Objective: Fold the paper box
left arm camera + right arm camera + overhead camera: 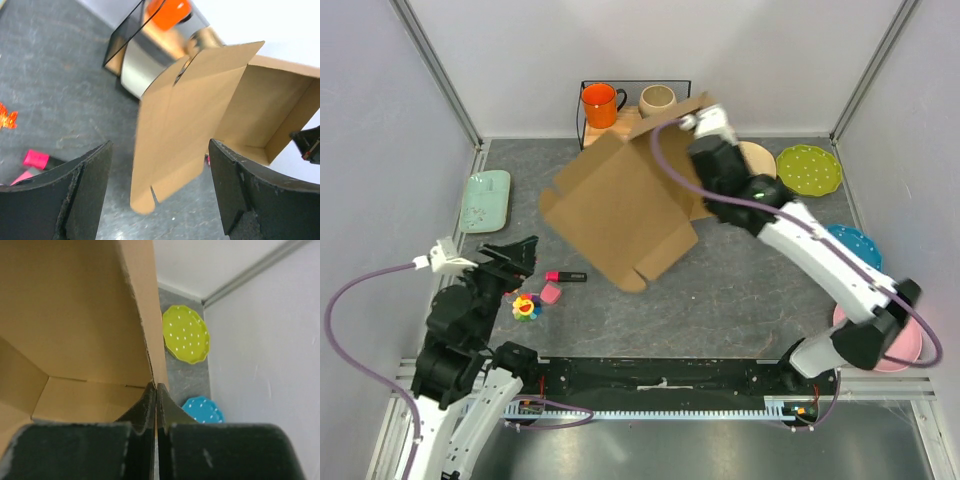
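Observation:
The paper box (620,205) is brown cardboard, partly folded, and is held up tilted over the middle back of the table with a slit flap reaching toward the front. My right gripper (698,123) is at the box's far right corner. In the right wrist view it (156,388) is shut on the thin edge of a box wall (145,315). My left gripper (522,250) hovers open at the near left, apart from the box. In the left wrist view the box (200,115) shows ahead between the wide fingers (95,170), with nothing held.
A black rack at the back holds an orange mug (601,103) and a beige cup (657,99). Green (809,168), blue (857,245) and pink (908,345) plates line the right side. A mint tray (485,198) lies left. A pink marker (566,276), a pink block (551,293) and a flower toy (526,307) lie near the left gripper.

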Motion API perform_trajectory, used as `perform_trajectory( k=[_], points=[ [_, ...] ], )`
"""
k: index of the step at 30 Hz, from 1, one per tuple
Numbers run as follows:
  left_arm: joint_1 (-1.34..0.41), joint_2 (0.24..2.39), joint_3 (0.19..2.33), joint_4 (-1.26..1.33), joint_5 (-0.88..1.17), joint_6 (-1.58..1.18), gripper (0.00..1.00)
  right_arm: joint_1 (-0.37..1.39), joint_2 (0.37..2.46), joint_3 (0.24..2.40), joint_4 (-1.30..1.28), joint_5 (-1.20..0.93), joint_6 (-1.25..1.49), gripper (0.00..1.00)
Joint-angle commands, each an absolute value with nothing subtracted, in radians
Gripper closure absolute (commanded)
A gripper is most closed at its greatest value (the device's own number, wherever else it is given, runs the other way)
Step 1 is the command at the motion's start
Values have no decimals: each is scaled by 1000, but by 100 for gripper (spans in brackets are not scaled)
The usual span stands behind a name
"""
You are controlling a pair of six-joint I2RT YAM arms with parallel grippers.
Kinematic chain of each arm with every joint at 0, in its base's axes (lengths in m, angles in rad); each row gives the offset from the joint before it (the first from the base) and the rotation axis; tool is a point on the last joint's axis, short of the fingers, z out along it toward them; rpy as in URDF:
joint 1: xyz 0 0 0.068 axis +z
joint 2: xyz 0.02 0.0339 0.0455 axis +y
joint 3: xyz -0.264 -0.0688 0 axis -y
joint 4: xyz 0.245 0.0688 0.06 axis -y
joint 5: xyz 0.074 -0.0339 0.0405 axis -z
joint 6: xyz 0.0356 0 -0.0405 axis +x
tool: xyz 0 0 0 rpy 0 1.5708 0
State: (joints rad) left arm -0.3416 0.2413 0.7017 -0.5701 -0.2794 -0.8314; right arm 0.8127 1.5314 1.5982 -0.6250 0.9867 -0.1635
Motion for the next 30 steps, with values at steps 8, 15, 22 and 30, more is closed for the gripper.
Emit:
perform_trajectory(
  k=[8, 15, 22, 30],
  points=[
    [-337, 269, 842, -558, -264, -788, 17, 411, 1252, 1553, -891, 183, 412, 100],
    [-337, 247, 805, -558, -204, -851, 17, 255, 1125, 1292, -815, -60, 691, 100],
    [-337, 248, 744, -545, -126, -922, 18, 230, 974, 985, -749, -86, 989, 100],
    [-337, 279, 692, -537, -68, -963, 21, 230, 913, 760, -752, -6, 1178, 100]
  ],
)
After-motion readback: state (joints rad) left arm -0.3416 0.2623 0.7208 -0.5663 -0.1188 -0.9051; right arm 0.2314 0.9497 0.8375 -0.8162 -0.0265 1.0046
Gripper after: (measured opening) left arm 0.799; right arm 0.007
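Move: The paper box is already in the air, pinched at a wall edge by the right fingers; its middle lies about 13 cm left of that hand and 8 cm back, nearly level. The bare table it is brought towards is roughly 9 cm back, 3 cm right and 30 cm below. The flowered plate lies 7 cm ahead and 6 cm right, the blue plate 10 cm back and 25 cm right, both on the table. From the left hand, the box is some 8 cm ahead, 15 cm right and slightly higher. The box is swung over and lowered by the right hand, which keeps its pinch on the wall edge: first about 9 cm right and slightly up, then down and back towards the bare table, rolling sharply left side up, tipping down and turning clockwise. The empty left hand lifts some 6 cm, then sinks again, drifting right with its fingers open. ##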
